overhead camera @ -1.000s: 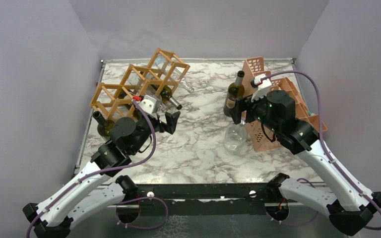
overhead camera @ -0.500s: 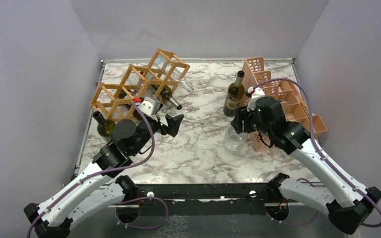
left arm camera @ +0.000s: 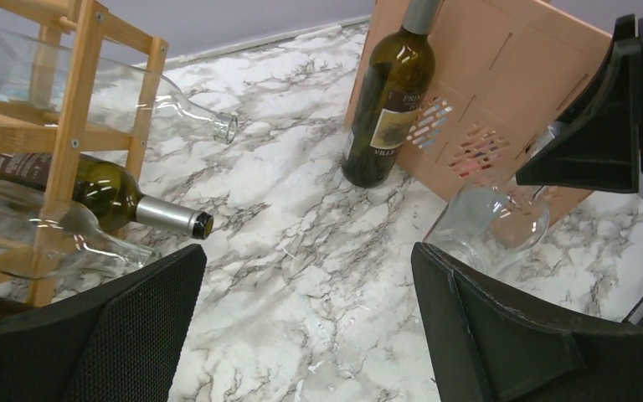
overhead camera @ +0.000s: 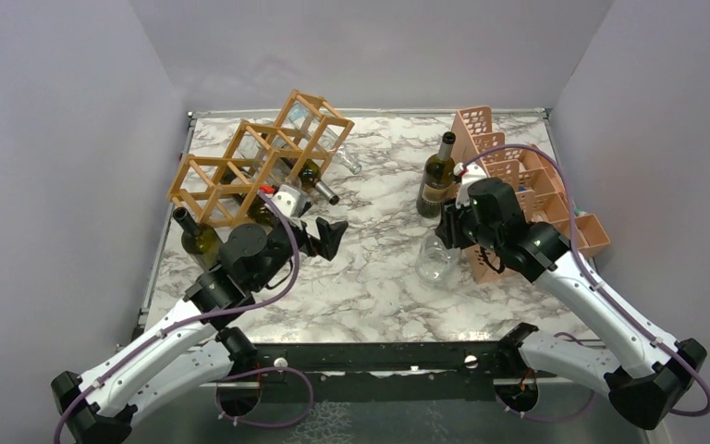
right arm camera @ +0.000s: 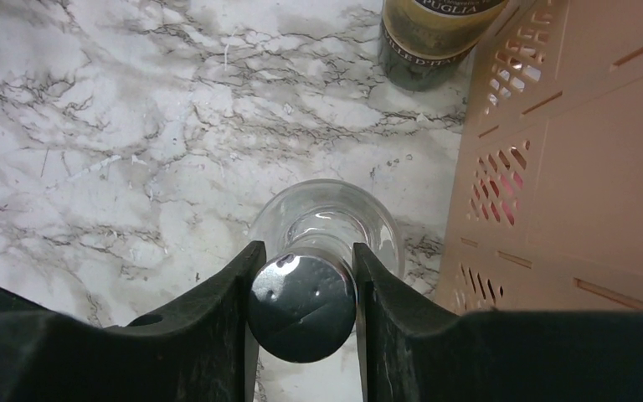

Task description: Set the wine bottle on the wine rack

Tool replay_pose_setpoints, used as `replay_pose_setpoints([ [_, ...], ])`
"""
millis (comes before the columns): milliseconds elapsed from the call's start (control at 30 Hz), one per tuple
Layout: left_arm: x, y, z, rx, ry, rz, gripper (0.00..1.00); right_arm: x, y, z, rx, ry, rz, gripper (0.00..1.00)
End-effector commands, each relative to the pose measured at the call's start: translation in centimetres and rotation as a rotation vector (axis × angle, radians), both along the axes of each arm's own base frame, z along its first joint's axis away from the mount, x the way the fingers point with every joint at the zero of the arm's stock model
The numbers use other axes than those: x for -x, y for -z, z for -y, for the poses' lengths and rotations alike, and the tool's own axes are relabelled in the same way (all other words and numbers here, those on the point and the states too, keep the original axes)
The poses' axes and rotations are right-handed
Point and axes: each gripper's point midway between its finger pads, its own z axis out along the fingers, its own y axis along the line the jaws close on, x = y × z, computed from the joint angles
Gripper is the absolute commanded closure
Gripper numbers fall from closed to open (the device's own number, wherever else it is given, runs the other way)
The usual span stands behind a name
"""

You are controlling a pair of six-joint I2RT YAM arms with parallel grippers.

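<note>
A clear glass wine bottle (overhead camera: 436,258) stands upright on the marble table beside the pink crate. My right gripper (overhead camera: 450,225) is above it, shut on its silver-capped top (right arm camera: 303,306), with one finger (right arm camera: 218,310) pressed to each side of the cap. The wooden wine rack (overhead camera: 240,171) lies tilted at the back left and holds several bottles. My left gripper (overhead camera: 328,236) hovers open in front of the rack with nothing between its fingers (left arm camera: 134,335). From the left wrist, the clear bottle (left arm camera: 494,226) is ahead to the right and the rack (left arm camera: 67,126) is to the left.
A green wine bottle (overhead camera: 437,176) stands upright behind the clear one, against the pink plastic crate (overhead camera: 527,185). A dark bottle (left arm camera: 100,188) and a clear one (left arm camera: 159,92) poke out of the rack. Another dark bottle (overhead camera: 194,236) stands upright at the rack's front left.
My right gripper has come down over the clear bottle and shut on its capped top. The left arm has shifted slightly forward and stays open.
</note>
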Motion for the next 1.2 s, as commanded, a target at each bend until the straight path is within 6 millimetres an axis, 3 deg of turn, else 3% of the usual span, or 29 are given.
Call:
replay_pose_setpoints([
  [0,0.2,0.3,1.8,0.011,0.079,0.017,0.01,0.0,-0.3,-1.6,-0.030,-0.055,-0.032,0.97],
  [267,-0.3,1.7,2.6,-0.040,0.096,0.008,0.01,-1.6,-3.4,-6.1,-0.161,-0.183,0.009,0.99],
  [600,-1.7,2.0,-0.2,-0.021,-0.086,-0.047,0.01,-6.5,-7.9,-13.6,-0.361,-0.266,0.081,0.99],
  [767,-2.0,2.5,-0.5,0.000,-0.126,-0.084,0.01,-8.3,-9.2,-15.8,-0.437,-0.270,0.143,0.99],
  [967,-2.5,4.1,0.0,-0.001,-0.142,-0.136,0.01,-8.5,-7.8,-15.8,-0.479,-0.248,0.174,0.99],
  [1167,-2.8,5.8,1.9,-0.043,-0.080,-0.188,0.01,-5.9,-2.4,-12.4,-0.435,-0.184,0.159,0.99],
])
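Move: The right hand already grips the clear bottle by its cap; the left gripper it is heading for is about 30 cm to its left, 7 cm back and 7 cm higher. The standing wine bottle is 16 cm ahead of the right hand and 3 cm left, the pink crate 20 cm right and 12 cm ahead. From the left hand, the clear bottle lies about 30 cm right, 7 cm ahead and 17 cm below. The right hand carries the clear bottle some 13 cm left and forward, towards the open, sinking left hand. ##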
